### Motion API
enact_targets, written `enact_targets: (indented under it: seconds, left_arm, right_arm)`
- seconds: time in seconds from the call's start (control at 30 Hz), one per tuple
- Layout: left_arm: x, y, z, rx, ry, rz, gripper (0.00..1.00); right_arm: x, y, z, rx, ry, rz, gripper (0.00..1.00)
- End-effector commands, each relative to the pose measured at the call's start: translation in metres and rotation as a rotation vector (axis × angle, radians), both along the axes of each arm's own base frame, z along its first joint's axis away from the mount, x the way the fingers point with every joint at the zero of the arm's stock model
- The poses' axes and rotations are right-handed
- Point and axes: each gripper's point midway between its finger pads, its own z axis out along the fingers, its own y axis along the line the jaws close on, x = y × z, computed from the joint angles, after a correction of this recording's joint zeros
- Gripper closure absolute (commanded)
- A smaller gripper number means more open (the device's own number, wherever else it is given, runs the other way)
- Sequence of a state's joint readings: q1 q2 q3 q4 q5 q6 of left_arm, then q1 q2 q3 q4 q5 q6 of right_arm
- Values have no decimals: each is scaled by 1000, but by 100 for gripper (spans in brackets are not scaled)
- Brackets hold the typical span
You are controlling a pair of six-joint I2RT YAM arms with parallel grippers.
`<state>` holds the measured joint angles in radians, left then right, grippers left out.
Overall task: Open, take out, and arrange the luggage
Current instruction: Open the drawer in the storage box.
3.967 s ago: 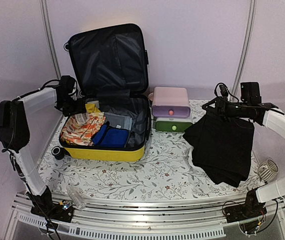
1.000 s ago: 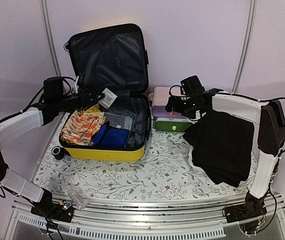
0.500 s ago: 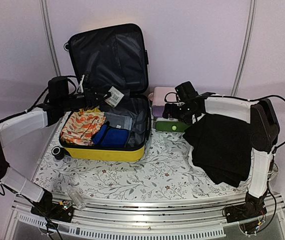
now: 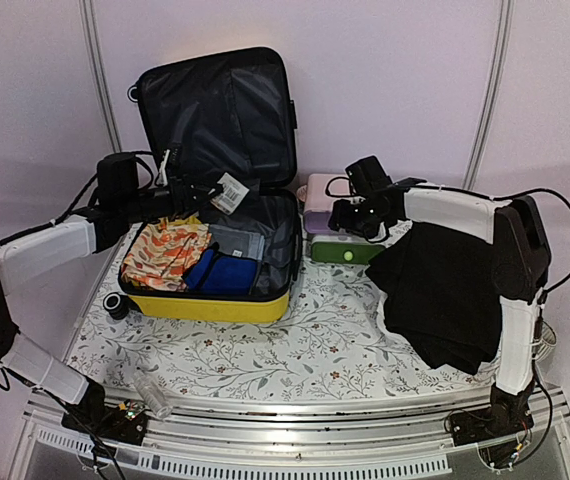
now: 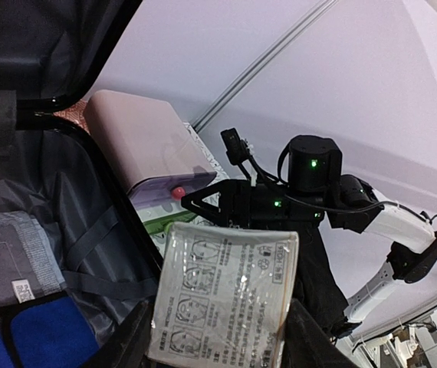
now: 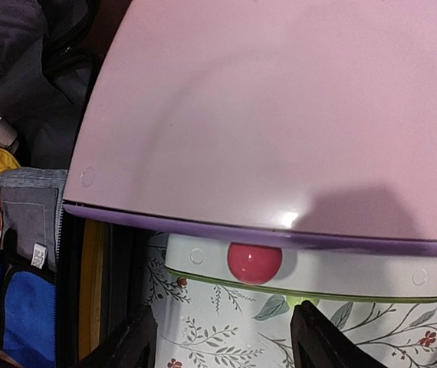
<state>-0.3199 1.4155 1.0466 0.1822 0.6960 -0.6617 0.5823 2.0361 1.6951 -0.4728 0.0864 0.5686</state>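
Note:
The luggage [image 4: 205, 305], a yellow hard-shell case, lies open at back left with its black-lined lid [image 4: 220, 115] upright. An orange floral cloth [image 4: 165, 255], a blue item [image 4: 223, 272] and a grey item [image 4: 237, 243] lie inside. My left gripper [image 4: 205, 192] hovers over the open case, shut on a clear printed packet [image 5: 222, 295]. My right gripper [image 6: 226, 326] hangs open just in front of the pink-and-green drawer box [image 6: 280, 115]. Its fingers stand on either side of the red knob [image 6: 254, 262], and nothing is between them.
A black garment [image 4: 445, 290] lies spread on the floral table cover at the right. The drawer box [image 4: 330, 188] stands directly right of the case. A small black cylinder [image 4: 117, 305] sits by the case's front left corner, and a clear bottle [image 4: 150, 392] lies near the front edge.
Four seconds ago the right gripper hovered open over the black garment at the far right; it has since swung left to the drawer box. The left gripper lifted the packet out over the case.

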Motion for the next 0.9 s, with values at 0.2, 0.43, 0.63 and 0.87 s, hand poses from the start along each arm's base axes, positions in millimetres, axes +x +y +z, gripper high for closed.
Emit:
enact_targets:
  seconds: [0.2,0.43,0.63,0.87]
  left_arm:
    - [-6,-4,16,-2,-77,-14,54]
    - [-7,-4,15,3,-77,-17,54]
    - [-7,-4,14,11,-80,-17,54]
    - [-7,-4,13,13,-79,-19,54]
  right_arm:
    - [21,-8,-18,-91,-9,-84,41]
    - [28,-16,-17,-99,-25,-159,50]
    - [32,-12,-15,-88,-33,-162,55]
    - [36,-10,-13,-87,-44,-155,65]
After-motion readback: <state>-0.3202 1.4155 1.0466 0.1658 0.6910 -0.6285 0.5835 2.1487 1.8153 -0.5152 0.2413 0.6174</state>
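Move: The purple drawer's red knob is the target, about 4 cm ahead of the right hand, 1 cm to its right and 2 cm lower. The green drawer's knob is roughly 1 cm ahead of this hand, 2 cm right and 9 cm below; the open suitcase's near rim is level with it, some 8 cm left and 5 cm below. From the left hand, the red knob is about 11 cm ahead, 23 cm right and 17 cm below. The red knob on the purple drawer is brought between the right hand's fingers: the hand reaches forward about 3 cm, first sinking some 2 cm and edging right, then easing on forward with a slight rise. It turns a little clockwise, under 10 degrees, while the half-open fingers narrow around the knob without shutting fully; a firm pinch can't be seen. ##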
